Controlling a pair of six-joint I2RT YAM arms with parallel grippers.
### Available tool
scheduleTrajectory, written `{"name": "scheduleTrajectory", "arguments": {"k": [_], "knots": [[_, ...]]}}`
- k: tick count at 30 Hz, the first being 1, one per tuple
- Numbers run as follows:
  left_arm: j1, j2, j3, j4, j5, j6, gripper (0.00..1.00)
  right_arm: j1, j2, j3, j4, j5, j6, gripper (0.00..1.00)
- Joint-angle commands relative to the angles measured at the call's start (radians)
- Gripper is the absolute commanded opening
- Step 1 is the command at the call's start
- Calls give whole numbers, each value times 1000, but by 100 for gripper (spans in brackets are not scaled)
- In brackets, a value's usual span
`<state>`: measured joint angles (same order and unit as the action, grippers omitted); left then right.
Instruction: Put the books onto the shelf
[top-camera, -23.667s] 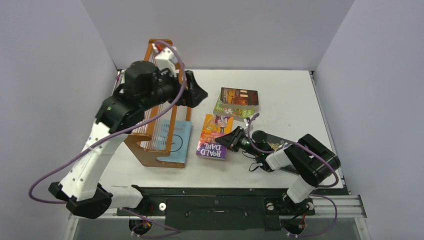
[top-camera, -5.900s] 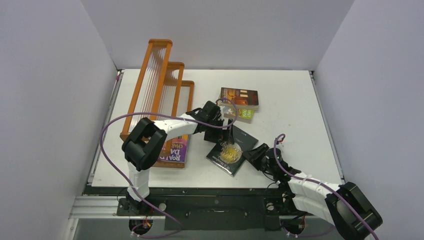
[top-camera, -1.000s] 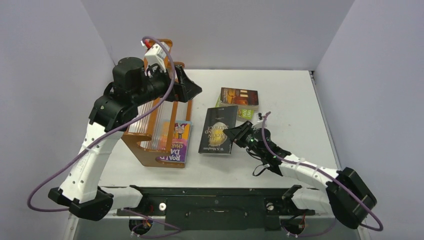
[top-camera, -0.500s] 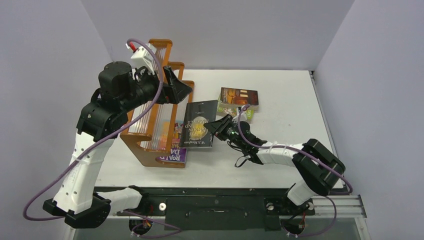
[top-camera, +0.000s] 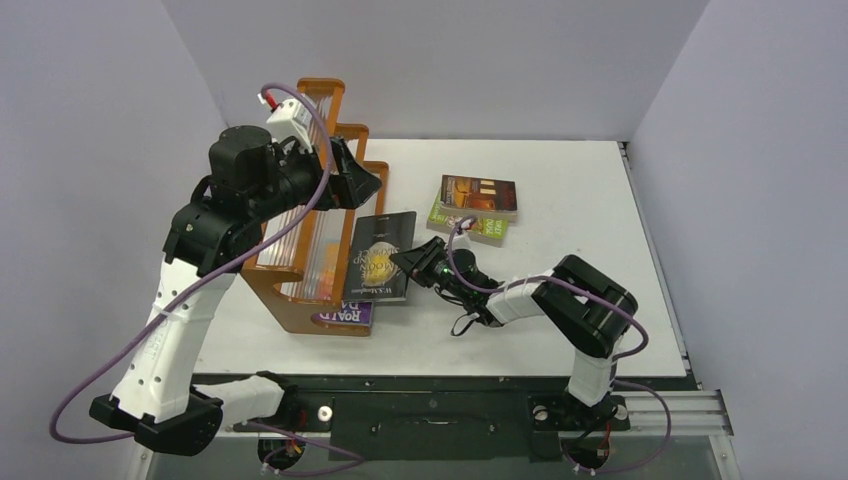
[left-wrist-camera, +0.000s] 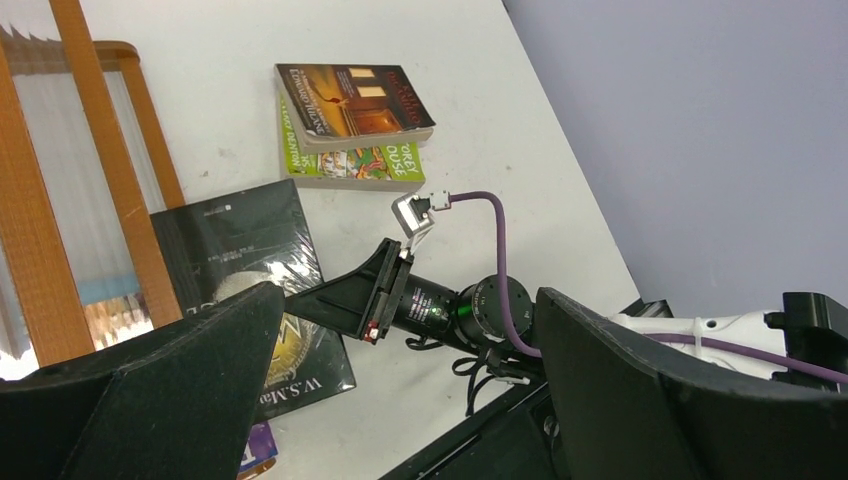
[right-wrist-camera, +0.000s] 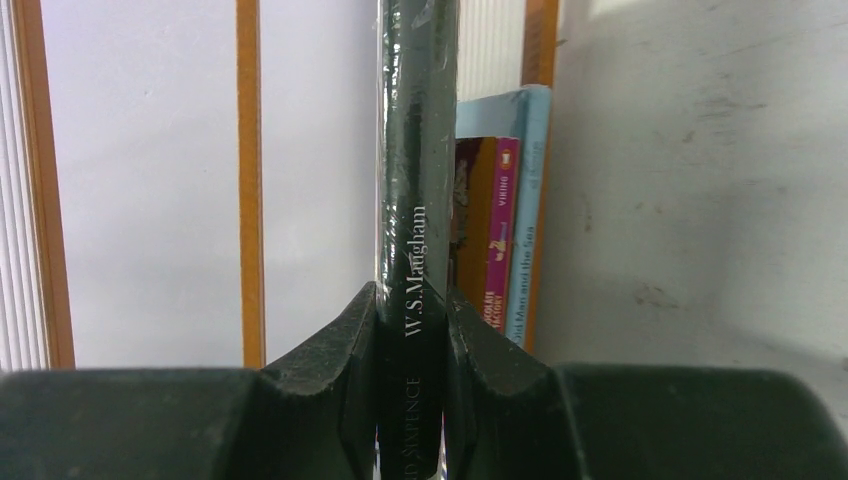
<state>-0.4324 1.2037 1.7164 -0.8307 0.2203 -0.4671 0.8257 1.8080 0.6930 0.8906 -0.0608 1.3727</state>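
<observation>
My right gripper (top-camera: 403, 260) (right-wrist-camera: 412, 300) is shut on the spine of the black book (top-camera: 377, 258) (right-wrist-camera: 416, 150) with the gold emblem. It holds the book right next to the front tier of the orange shelf (top-camera: 290, 310) (right-wrist-camera: 250, 180). In that tier the Roald Dahl book (top-camera: 347, 314) (right-wrist-camera: 500, 260) lies flat on a light blue book (right-wrist-camera: 532, 220). My left gripper (top-camera: 366, 183) (left-wrist-camera: 410, 390) hangs open and empty above the shelf. A brown-orange book (top-camera: 478, 194) (left-wrist-camera: 355, 100) lies on a green one (top-camera: 487, 229) (left-wrist-camera: 362, 163) at the back of the table.
The table (top-camera: 560, 200) ends at grey walls on three sides. A purple cable (top-camera: 290, 110) loops over my left arm, and another one (left-wrist-camera: 497, 250) trails from my right wrist. The arm bases stand on a black rail (top-camera: 430, 410) at the near edge.
My right gripper has carried the black book leftwards, from mid-table up to the shelf's front tier. The left arm has stayed above the shelf and shifted only slightly.
</observation>
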Motion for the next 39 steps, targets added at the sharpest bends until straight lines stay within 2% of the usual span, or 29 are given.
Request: {"name": "scheduleTrajectory", "arguments": {"k": [1, 9, 27, 39], "knots": [[9, -23, -26, 37, 13, -9, 96, 38, 16, 104, 200, 21, 24, 0], [15, -30, -37, 37, 19, -6, 96, 81, 136, 174, 205, 29, 70, 0], [27, -58, -60, 39, 28, -11, 96, 150, 211, 281, 114, 15, 47, 0], [32, -52, -69, 59, 53, -20, 96, 157, 228, 267, 125, 10, 62, 0]]}}
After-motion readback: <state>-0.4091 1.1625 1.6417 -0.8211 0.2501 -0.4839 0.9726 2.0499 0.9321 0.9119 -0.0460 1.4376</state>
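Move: The right hand grips the black book by its spine, and is bound for the Roald Dahl book lying flat in the shelf, about 10 cm to its left, 5 cm back and 4 cm lower. The brown book lies some 15 cm ahead and 18 cm to the right, with the green book under it, roughly 10 cm ahead and 16 cm right. From the idle left hand the Roald Dahl book is about 6 cm left, 3 cm back and 35 cm below. The right arm slides the black book flat into the shelf, over the Roald Dahl book, carrying it about 9 cm to the left with a drift of 2 cm or so back towards the base and a slight sinking, and easing almost to a stop at the end. The wrist turns a little counter-clockwise, some 5 to 10 degrees, while the fingers keep their pinch on the spine, one above and one below. ##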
